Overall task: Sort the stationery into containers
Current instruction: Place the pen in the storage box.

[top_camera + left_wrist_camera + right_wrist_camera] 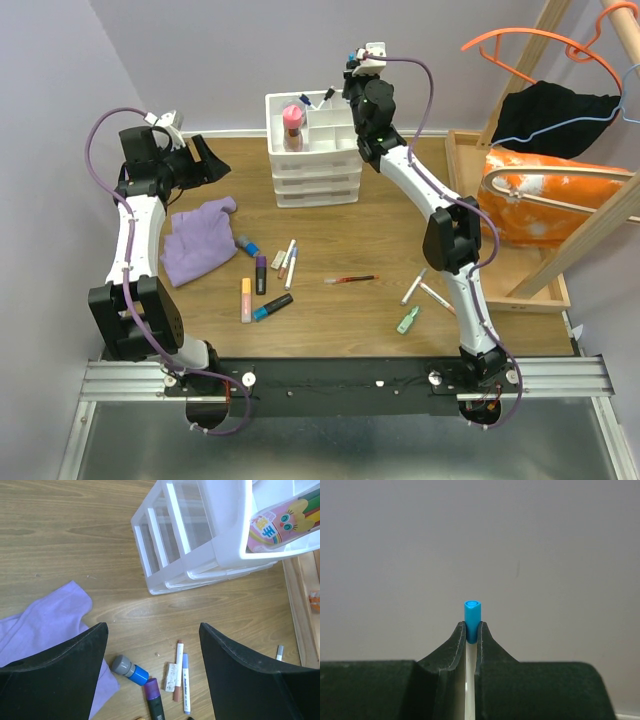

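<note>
The white organiser (318,185) stands at the back of the table, with a pink tube (292,125) upright in its top compartments. My right gripper (340,92) hovers over its back right corner, shut on a white pen with a blue cap (472,616); the cap sticks out past the fingertips against the wall. My left gripper (205,160) hangs open and holds nothing, left of the organiser (200,535). Below it lie a blue stub with a grey cap (129,670), a purple-capped marker (155,700) and two white pens (179,670). More stationery lies mid-table: an orange highlighter (246,298) and a red pen (350,279).
A purple cloth (197,240) is bunched on the table's left, under the left arm. On the right a wooden tray-frame (535,290) holds an orange bag (545,205), a black cloth and hangers. Two pale pens (413,287) and a green piece (408,320) lie by the right arm.
</note>
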You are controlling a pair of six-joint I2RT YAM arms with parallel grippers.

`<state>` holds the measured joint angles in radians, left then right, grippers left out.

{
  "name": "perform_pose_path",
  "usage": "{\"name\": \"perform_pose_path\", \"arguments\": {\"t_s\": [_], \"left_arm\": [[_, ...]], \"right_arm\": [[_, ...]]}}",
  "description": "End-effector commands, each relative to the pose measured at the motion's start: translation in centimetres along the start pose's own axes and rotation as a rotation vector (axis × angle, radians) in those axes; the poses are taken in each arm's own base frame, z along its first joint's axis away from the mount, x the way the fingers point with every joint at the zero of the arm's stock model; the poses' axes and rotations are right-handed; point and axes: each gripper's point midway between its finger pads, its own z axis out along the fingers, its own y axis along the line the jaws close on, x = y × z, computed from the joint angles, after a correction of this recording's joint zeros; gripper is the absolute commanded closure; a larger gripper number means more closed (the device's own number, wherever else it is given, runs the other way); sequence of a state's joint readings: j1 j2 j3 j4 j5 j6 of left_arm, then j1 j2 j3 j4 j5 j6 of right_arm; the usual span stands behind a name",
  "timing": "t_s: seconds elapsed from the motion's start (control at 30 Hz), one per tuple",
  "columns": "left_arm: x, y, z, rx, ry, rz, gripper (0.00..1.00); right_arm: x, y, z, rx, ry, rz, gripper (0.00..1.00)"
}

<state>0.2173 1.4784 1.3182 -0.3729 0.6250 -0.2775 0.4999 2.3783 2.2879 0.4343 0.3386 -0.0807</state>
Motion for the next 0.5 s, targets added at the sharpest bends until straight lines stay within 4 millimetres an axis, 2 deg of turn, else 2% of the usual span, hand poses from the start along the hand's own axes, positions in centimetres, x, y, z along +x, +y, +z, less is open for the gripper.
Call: {"name": "perform_pose_path", "arguments": {"t_s": [0.0,0.03,0.07,0.13,0.17,0.27,0.33,0.37,0.4,0.47], "left_arm": [[-1.4,0.1,-0.4,-0.006,-0.036,0.027,0.18],[-1.3,0.1,-0.4,-0.006,-0.035,0.027,0.18],[-1.3,0.0,-0.5,-0.004,-0.034,0.026,0.18],[-1.2,0.0,-0.7,-0.003,-0.036,0.022,0.18],[-1.2,-0.1,-0.8,-0.002,-0.037,0.022,0.18],[-1.0,-0.4,-1.0,0.006,-0.041,0.015,0.18],[-1.1,-0.8,-1.4,0.013,-0.051,0.015,0.18],[-0.9,-0.8,-1.5,0.014,-0.052,0.009,0.18],[-1.1,-1.2,-1.9,0.018,-0.062,0.016,0.18],[-0.9,-1.4,-2.1,0.02,-0.066,0.017,0.18]], "right_arm": [[0.8,0.4,0.1,-0.015,0.025,0.024,1.0],[0.4,0.3,0.0,-0.015,0.022,0.026,0.99],[0.4,0.2,0.0,-0.014,0.025,0.028,0.9],[0.3,0.6,-0.3,-0.028,0.035,0.035,0.81],[-0.7,0.5,-0.4,-0.03,0.023,0.041,0.74],[-2.2,0.6,-1.0,-0.042,0.022,0.055,0.64],[-3.0,0.4,-1.4,-0.044,0.025,0.062,0.64],[-2.5,0.5,-1.7,-0.046,0.041,0.059,0.63],[-3.9,0.3,-2.0,-0.041,0.028,0.064,0.63],[-4.8,0.3,-2.6,-0.043,0.026,0.066,0.62]]}}
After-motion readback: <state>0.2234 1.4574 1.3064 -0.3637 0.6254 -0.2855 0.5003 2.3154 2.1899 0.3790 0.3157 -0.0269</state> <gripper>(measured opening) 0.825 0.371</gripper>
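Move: Under the right hand, about 3 cm back towards the base and 9 cm lower, lies the rear right part of the storage box's top tray, where the held blue-capped pen is going. A black-capped pen already in there is about 5 cm to the hand's left and 3 cm back; the pink-capped tube some 13 cm left and 8 cm back. From the left hand that spot is about 16 cm ahead, 28 cm right. Sinking about 2 cm over the rear right of the storage box, the right hand opens its fingers from nearly shut to roughly a third wide and lets go of the upright pen. The fingertips tip down some 5 degrees, and the hand begins to ease back towards the base, by barely 1 cm. ##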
